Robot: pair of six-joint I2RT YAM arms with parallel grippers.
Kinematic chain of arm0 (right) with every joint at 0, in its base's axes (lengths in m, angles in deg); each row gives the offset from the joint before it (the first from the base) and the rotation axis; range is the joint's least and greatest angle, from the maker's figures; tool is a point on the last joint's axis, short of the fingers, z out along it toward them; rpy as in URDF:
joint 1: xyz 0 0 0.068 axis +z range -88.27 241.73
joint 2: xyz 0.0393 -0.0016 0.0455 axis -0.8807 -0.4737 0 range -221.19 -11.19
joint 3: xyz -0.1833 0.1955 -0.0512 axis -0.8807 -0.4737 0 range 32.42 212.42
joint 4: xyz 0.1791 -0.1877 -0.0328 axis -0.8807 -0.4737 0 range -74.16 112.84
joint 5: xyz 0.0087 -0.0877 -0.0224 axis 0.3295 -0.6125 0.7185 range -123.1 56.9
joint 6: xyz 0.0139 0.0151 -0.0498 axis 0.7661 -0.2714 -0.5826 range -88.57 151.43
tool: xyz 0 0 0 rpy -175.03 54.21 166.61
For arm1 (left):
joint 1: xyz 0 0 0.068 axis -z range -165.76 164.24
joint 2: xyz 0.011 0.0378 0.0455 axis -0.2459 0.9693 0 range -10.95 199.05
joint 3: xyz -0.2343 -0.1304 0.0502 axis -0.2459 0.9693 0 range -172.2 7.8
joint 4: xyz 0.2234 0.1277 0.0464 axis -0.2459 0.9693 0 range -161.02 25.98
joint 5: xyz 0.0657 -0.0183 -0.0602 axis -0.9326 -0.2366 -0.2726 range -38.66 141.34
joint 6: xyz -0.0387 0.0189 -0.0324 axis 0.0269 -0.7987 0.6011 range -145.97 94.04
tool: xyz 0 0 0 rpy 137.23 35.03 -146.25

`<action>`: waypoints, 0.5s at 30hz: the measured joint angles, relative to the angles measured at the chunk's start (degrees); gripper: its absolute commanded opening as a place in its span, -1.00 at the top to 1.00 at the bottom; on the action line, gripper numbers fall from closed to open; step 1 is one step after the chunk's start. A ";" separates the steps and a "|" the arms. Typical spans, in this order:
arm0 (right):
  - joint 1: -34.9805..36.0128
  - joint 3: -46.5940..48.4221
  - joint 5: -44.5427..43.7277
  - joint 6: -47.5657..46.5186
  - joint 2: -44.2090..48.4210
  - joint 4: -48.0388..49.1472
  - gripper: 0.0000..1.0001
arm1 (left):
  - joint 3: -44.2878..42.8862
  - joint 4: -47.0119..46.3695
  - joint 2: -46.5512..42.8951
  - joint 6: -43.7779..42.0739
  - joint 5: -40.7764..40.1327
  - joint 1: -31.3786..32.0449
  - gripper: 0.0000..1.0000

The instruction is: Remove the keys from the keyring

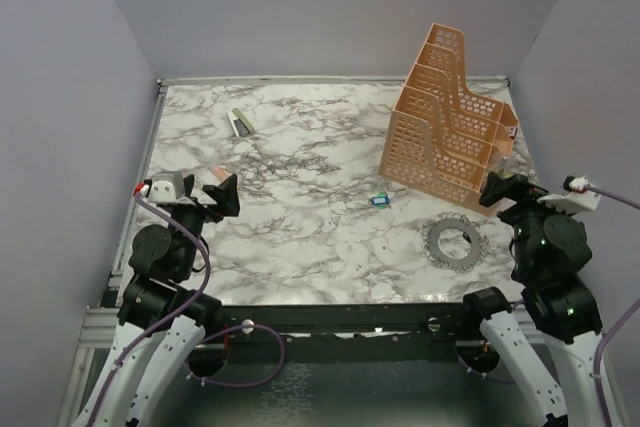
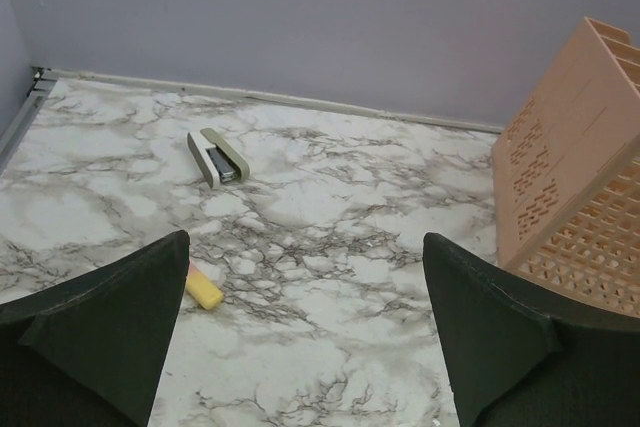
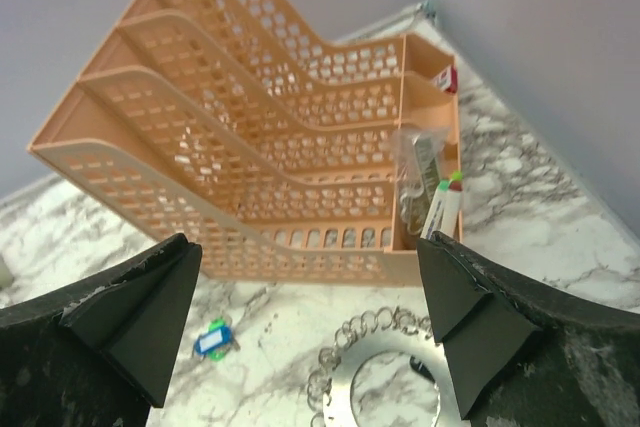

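The keyring (image 1: 436,244) lies flat on the marble table at the right front, a grey ring with small silvery keys (image 1: 468,229) fanned round its rim like teeth. In the right wrist view the keyring (image 3: 341,378) lies low in the picture, its keys (image 3: 366,323) showing as small metal loops. My right gripper (image 1: 498,190) (image 3: 305,240) hangs open above and just behind it, holding nothing. My left gripper (image 1: 222,193) (image 2: 305,239) stands open over the table's left side, far from the ring, with nothing between its fingers.
An orange mesh file organizer (image 1: 450,117) (image 3: 250,147) stands at the back right, with markers (image 3: 440,209) in its end slot. A small blue-green tag (image 1: 379,200) (image 3: 213,339) lies left of the ring. A stapler (image 1: 239,123) (image 2: 218,157) and a yellow highlighter (image 2: 203,290) lie on the left.
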 measured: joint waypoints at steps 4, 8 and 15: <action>0.00 4.24 2.78 4.79 -8.20 -5.68 -0.99 | 0.00 -0.02 -2.16 -0.22 0.00 1.73 -0.98; 0.00 7.87 7.04 10.84 -14.91 -11.17 -0.96 | 0.00 0.02 -3.37 -0.42 -0.02 2.60 -0.98; 0.00 7.02 15.82 19.54 -27.78 -17.70 -0.93 | 0.02 0.26 -5.14 -0.48 -0.20 3.30 -0.98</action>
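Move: The keyring with the blue and green tags lies about 16 cm ahead of the right hand, some 16 cm to its left and 30 cm below. The metal disc with its rim of rings is roughly 8 cm ahead and 1 cm left, equally low; the orange rack stands beyond, its middle some 27 cm ahead, 3 cm left and 18 cm below. From the left hand the tagged keyring is about 13 cm ahead, 34 cm right and 29 cm below. Towards the tagged keyring the right hand sinks some 11 cm, ever faster, while swinging about 7 cm left and a little forward, open and touching nothing. Its fingers tip down by about 35 degrees, with a slight roll that lifts the hand's left side. The left hand, also open and empty, eases back and up a couple of centimetres. ##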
